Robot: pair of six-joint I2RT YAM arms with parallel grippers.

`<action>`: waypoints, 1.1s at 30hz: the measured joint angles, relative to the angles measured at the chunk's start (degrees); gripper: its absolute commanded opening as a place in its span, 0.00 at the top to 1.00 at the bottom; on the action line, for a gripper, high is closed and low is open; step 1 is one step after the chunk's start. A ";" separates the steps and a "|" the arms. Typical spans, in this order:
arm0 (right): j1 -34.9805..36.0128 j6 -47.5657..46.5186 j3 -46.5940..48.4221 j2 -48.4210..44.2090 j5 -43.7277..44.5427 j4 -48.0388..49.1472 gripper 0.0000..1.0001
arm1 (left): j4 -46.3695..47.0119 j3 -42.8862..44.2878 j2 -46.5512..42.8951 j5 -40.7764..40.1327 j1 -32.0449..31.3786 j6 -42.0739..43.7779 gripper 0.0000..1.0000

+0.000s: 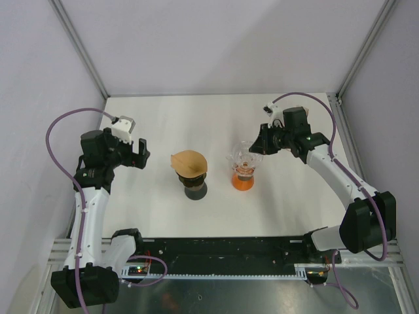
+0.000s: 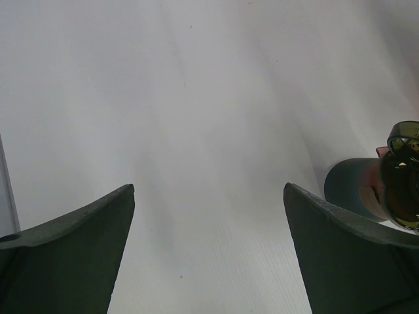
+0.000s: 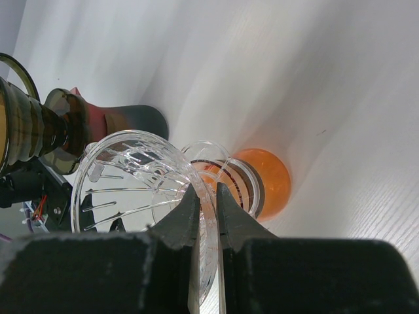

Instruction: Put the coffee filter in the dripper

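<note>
The brown paper coffee filter (image 1: 188, 161) rests on top of a dark olive glass piece on a grey base (image 1: 195, 190), mid-table. To its right, the clear ribbed dripper (image 1: 243, 157) sits tilted on an orange cup (image 1: 243, 182). My right gripper (image 1: 256, 146) is shut on the clear dripper's rim (image 3: 131, 190), one finger inside the rim and one outside. The right wrist view shows that gripper (image 3: 208, 196) pinching the rim above the orange cup (image 3: 270, 180). My left gripper (image 1: 141, 154) stands open left of the filter, holding nothing. In the left wrist view, the left gripper (image 2: 209, 187) frames only bare table.
The olive glass piece (image 2: 404, 171) and its grey base (image 2: 350, 188) show at the right edge of the left wrist view, and the same glass (image 3: 29, 127) at the left of the right wrist view. White walls and metal posts (image 1: 78, 46) enclose the table.
</note>
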 measured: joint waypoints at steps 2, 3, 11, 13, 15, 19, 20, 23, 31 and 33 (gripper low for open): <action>-0.02 -0.02 0.00 0.24 -0.15 -0.13 1.00 | 0.00 0.00 0.00 -0.02 0.00 0.24 0.00; -0.02 -0.04 0.00 0.33 -0.37 -0.17 1.00 | 0.00 0.00 0.00 -0.02 0.00 0.35 0.00; -0.02 -0.20 0.00 0.50 -1.49 -0.61 0.79 | 0.00 0.00 0.02 0.00 0.00 0.39 0.00; -0.02 -0.20 0.00 0.59 -1.84 -0.50 0.68 | 0.00 0.00 0.02 0.00 0.00 0.39 0.00; -0.02 -0.09 0.00 0.66 -1.92 -0.76 0.58 | 0.00 0.00 0.02 -0.02 0.00 0.42 0.00; -0.02 0.09 0.00 0.66 -1.86 -0.92 0.40 | 0.00 -0.02 0.02 0.00 0.00 0.42 0.00; -0.02 0.26 0.00 0.66 -1.84 -0.87 0.35 | 0.00 -0.02 0.02 0.00 0.00 0.42 0.00; -0.02 0.44 0.00 0.15 -1.77 -0.70 0.27 | 0.00 -0.02 0.17 0.00 0.00 0.42 0.00; -0.90 0.44 0.46 -6.29 2.78 -0.74 0.25 | -0.02 -0.02 0.59 0.00 0.00 0.42 0.00; -1.81 1.05 0.79 -8.70 5.84 -0.61 0.32 | 0.00 -0.02 0.63 -0.02 0.00 0.42 0.00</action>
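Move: The right hand still pinches the rim of the clear dripper, whose middle lies about 4 cm to its left, 1 cm back and 4 cm down. The orange carafe beneath it is some 4 cm left, 3 cm back and 14 cm below the hand. The green dripper with the filter stands about 20 cm left, 5 cm back and 4 cm lower. From the idle left hand, the orange carafe is roughly 32 cm right, 1 cm back and 17 cm down. The right fingertips let go of the clear dripper's rim, spreading to about three quarters open while the hand all but stays in place over the orange carafe. Only then does the hand rise clear, speeding up, some 5 cm up and about 3 cm to the right, away from the dripper, with its fingers tipping up by roughly 10 degrees and swinging slightly clockwise. ##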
